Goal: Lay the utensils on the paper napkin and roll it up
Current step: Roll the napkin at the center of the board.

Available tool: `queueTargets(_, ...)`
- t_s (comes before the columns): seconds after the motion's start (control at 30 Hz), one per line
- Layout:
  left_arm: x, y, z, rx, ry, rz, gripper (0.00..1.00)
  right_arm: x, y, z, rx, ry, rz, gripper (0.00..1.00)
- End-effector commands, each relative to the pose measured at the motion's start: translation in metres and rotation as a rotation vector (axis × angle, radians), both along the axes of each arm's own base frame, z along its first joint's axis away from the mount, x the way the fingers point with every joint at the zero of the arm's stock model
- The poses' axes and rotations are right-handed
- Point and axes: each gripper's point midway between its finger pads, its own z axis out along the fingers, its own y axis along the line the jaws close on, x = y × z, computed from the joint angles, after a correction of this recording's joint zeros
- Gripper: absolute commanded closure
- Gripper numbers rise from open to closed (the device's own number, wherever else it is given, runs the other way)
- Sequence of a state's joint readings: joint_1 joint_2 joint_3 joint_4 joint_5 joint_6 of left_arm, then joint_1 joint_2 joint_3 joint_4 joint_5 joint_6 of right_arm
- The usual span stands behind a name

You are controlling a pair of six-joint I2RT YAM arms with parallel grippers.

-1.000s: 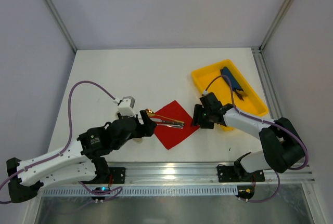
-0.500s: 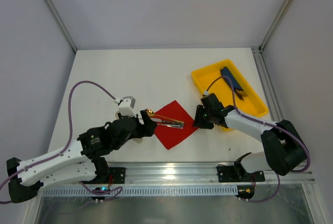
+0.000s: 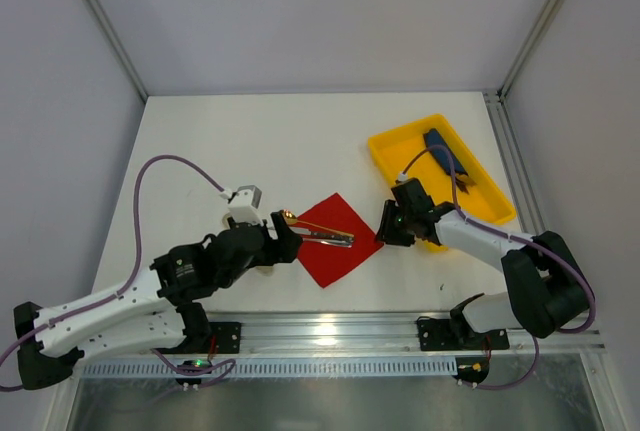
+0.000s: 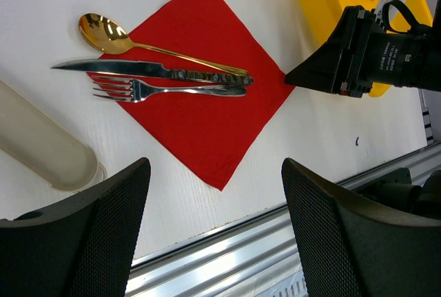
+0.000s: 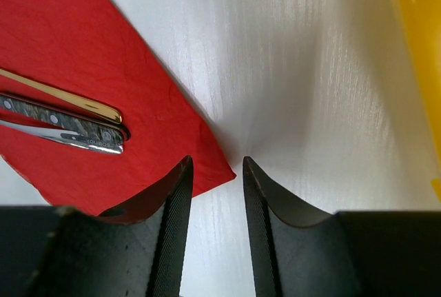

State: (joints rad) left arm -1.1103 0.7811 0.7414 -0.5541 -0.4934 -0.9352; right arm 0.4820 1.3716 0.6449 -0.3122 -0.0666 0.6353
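Observation:
The red paper napkin (image 3: 338,243) lies as a diamond on the white table. On it lie the utensils: a gold spoon (image 4: 103,32), a fork (image 4: 172,90) and a knife (image 4: 138,69), side by side with their heads over its left corner. My left gripper (image 4: 215,166) hovers wide open just left of the napkin, with nothing between its fingers. My right gripper (image 5: 216,161) sits low at the napkin's right corner (image 5: 224,169). Its jaws are narrowed with a gap left, and the corner pokes into that gap. The handle ends (image 5: 89,138) show at its left.
A yellow tray (image 3: 398,151) stands at the back right, just beyond my right gripper, with a dark-blue oblong item (image 3: 445,156) in it. A pale beige sleeve (image 4: 48,145) lies left of the napkin. An aluminium rail (image 4: 241,242) runs along the table's near edge.
My right gripper's jaws have narrowed around the napkin's right corner, and that wrist has shifted slightly. The left arm, napkin and utensils have not moved.

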Motion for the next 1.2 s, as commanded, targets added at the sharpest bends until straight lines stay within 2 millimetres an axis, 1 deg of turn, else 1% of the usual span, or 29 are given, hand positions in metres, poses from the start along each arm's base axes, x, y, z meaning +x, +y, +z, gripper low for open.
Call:
queueTargets(0.0,0.005,-0.006,0.012,-0.039,-0.025,0.001,0.21,0.01,0.005,0.005,0.025,-0.044,0.008,0.62)
queueTargets(0.27,0.005,-0.007,0.014,-0.03,-0.028,-0.003,0.21,0.006,0.009,0.002,0.042,-0.025,0.031,0.65)
queueTargets(0.57,0.005,-0.009,0.012,-0.023,-0.025,-0.008,0.21,0.002,-0.001,-0.005,0.0,-0.021,0.022,0.65)
queueTargets(0.77,0.006,-0.009,0.01,-0.021,-0.025,-0.007,0.21,0.003,0.001,-0.004,0.005,-0.028,0.031,0.65)
queueTargets(0.83,0.006,-0.01,0.01,-0.02,-0.026,-0.006,0.21,0.004,0.001,-0.004,0.004,-0.029,0.031,0.69)
queueTargets(0.87,0.007,-0.009,0.009,-0.015,-0.025,-0.003,0.21,0.005,0.002,-0.004,0.006,-0.03,0.033,0.75)
queueTargets(0.93,0.007,-0.008,0.007,-0.007,-0.022,0.0,0.21,0.006,0.005,-0.002,0.021,-0.035,0.04,0.79)
queueTargets(1.0,0.008,-0.007,0.003,0.002,-0.02,0.005,0.21,0.006,0.007,0.001,0.027,-0.039,0.048,0.87)
queueTargets(1.07,0.008,-0.008,0.001,0.008,-0.021,0.007,0.21,0.007,0.008,0.002,0.033,-0.044,0.061,0.88)
queueTargets(1.1,0.009,-0.008,-0.002,0.019,-0.017,0.01,0.21,0.007,0.01,0.004,0.036,-0.045,0.07,0.92)
queueTargets(1.17,0.01,-0.009,-0.005,0.031,-0.013,0.012,0.22,0.007,0.015,0.009,0.056,-0.053,0.101,0.94)
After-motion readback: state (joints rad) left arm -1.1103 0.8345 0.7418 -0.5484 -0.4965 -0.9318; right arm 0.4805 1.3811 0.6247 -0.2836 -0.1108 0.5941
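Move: The napkin's right corner lies practically straight under my right fingertips, some 2 cm down. At that low level, the utensils' handle ends are about 7 cm to the left and level with me, and the napkin's middle about 11 cm left, also level. The yellow tray sits roughly 15 cm ahead and 13 cm right. From my left hand that corner is about 7 cm ahead, 21 cm right and 18 cm below. I keep my right hand over the napkin's right corner and only trim its place: a touch to the left, then about half a centimetre back and half a centimetre down onto the cloth. There I hold nearly still and close the part-open fingers almost fully, pinching the corner between the tips. My left hand, still open and empty, eases down about 1 cm. ##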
